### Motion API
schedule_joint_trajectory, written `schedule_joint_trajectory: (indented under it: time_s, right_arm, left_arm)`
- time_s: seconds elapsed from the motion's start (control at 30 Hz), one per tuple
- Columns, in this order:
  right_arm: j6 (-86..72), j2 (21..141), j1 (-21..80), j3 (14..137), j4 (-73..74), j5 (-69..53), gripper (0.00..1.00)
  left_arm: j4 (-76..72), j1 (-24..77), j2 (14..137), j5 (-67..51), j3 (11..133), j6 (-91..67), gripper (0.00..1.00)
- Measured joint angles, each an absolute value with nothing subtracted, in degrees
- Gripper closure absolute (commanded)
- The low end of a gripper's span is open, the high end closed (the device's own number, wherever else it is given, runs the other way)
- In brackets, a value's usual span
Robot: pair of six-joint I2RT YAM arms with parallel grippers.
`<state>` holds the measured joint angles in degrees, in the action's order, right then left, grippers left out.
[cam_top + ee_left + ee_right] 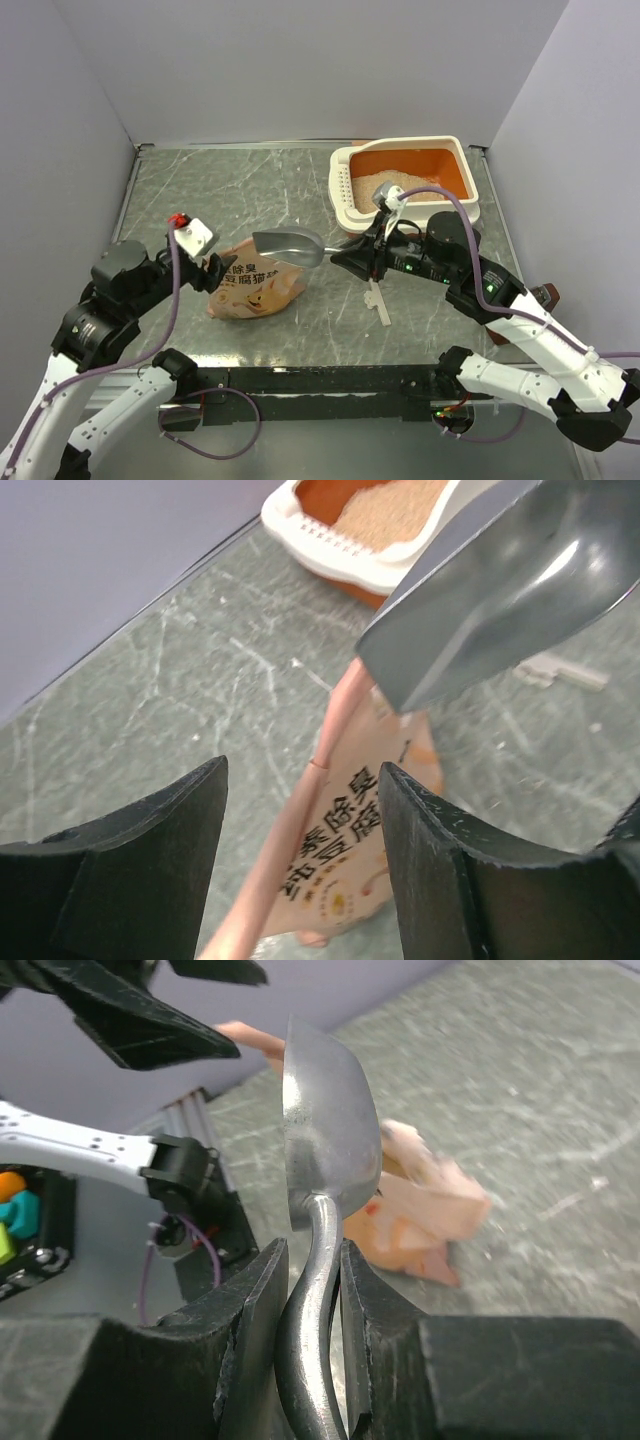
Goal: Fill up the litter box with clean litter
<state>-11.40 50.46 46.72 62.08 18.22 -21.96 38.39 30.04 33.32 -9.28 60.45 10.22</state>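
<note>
The litter box [345, 190] stands at the back right, cream rim and orange basin, with a heap of clean litter [398, 183] at its left end; the left wrist view shows the litter box [330, 545] and the litter [390, 505] at the top. My right gripper [342, 258] [310, 1250] is shut on the handle of a grey metal scoop [290, 247] [330, 1110] [500, 590], whose bowl hangs bare above the tan-orange bag [255, 285] [420, 1210]. My left gripper [213, 272] [302, 770] is open, its fingers [150, 870] straddling the bag's upper edge [340, 860] with gaps on both sides.
A small white plastic piece [377, 303] [560, 670] lies on the marbled table right of the bag. Grey walls close in the left, back and right. A black rail [320, 380] runs along the near edge between the arm bases.
</note>
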Motion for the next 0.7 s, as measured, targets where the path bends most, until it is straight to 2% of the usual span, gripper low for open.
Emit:
schedule_joint_trajectory:
  time_s: [0.4,0.53,0.6,0.63,0.7]
  right_arm:
    - [-10.0,44.5,46.7,60.7,25.4,-10.0,1.0]
    - [-9.9,43.3,46.7,59.9,26.7,-9.4,1.0]
    - [-9.9,43.1,46.7,59.6,27.2,-9.3,1.0]
    - [-9.7,43.1,46.7,59.6,27.7,-9.2,1.0]
    - [-9.4,43.3,46.7,59.7,28.6,-8.9,1.0]
  left_arm:
    - [38.5,30.2,42.4,-9.4,59.3,19.2,0.3]
    - [38.5,30.2,45.1,-10.8,58.5,20.4,0.34]
    - [39.1,30.2,46.2,-12.1,58.0,20.9,0.45]
    - [39.6,30.2,47.0,-13.0,57.8,21.3,0.68]
    - [40.6,30.2,48.1,-14.5,57.6,21.7,0.96]
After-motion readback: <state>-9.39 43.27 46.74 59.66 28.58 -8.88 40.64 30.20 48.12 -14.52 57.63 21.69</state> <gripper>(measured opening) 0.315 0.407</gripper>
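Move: The bag's middle lies about 8 cm to the left hand's right, 2 cm ahead and some 16 cm below; its open rim runs up close beneath the fingers. The scoop blade hangs about 13 cm to the left hand's right and 5 cm ahead, roughly level. From the right hand, which holds the scoop, the bag is about 18 cm left, level fore-and-aft and 17 cm below, and a white clip lies 9 cm right, 4 cm back, 26 cm below. Lower the open left gripper about 9 cm onto the bag's rim, easing it some 3 cm forward and 3 cm right and tipping its fingertips further down; with the rim between the fingers, start closing. Meanwhile draw the right hand, still gripping the scoop, about 5 cm right and 3 cm down, away from the bag, turning it slightly clockwise. ##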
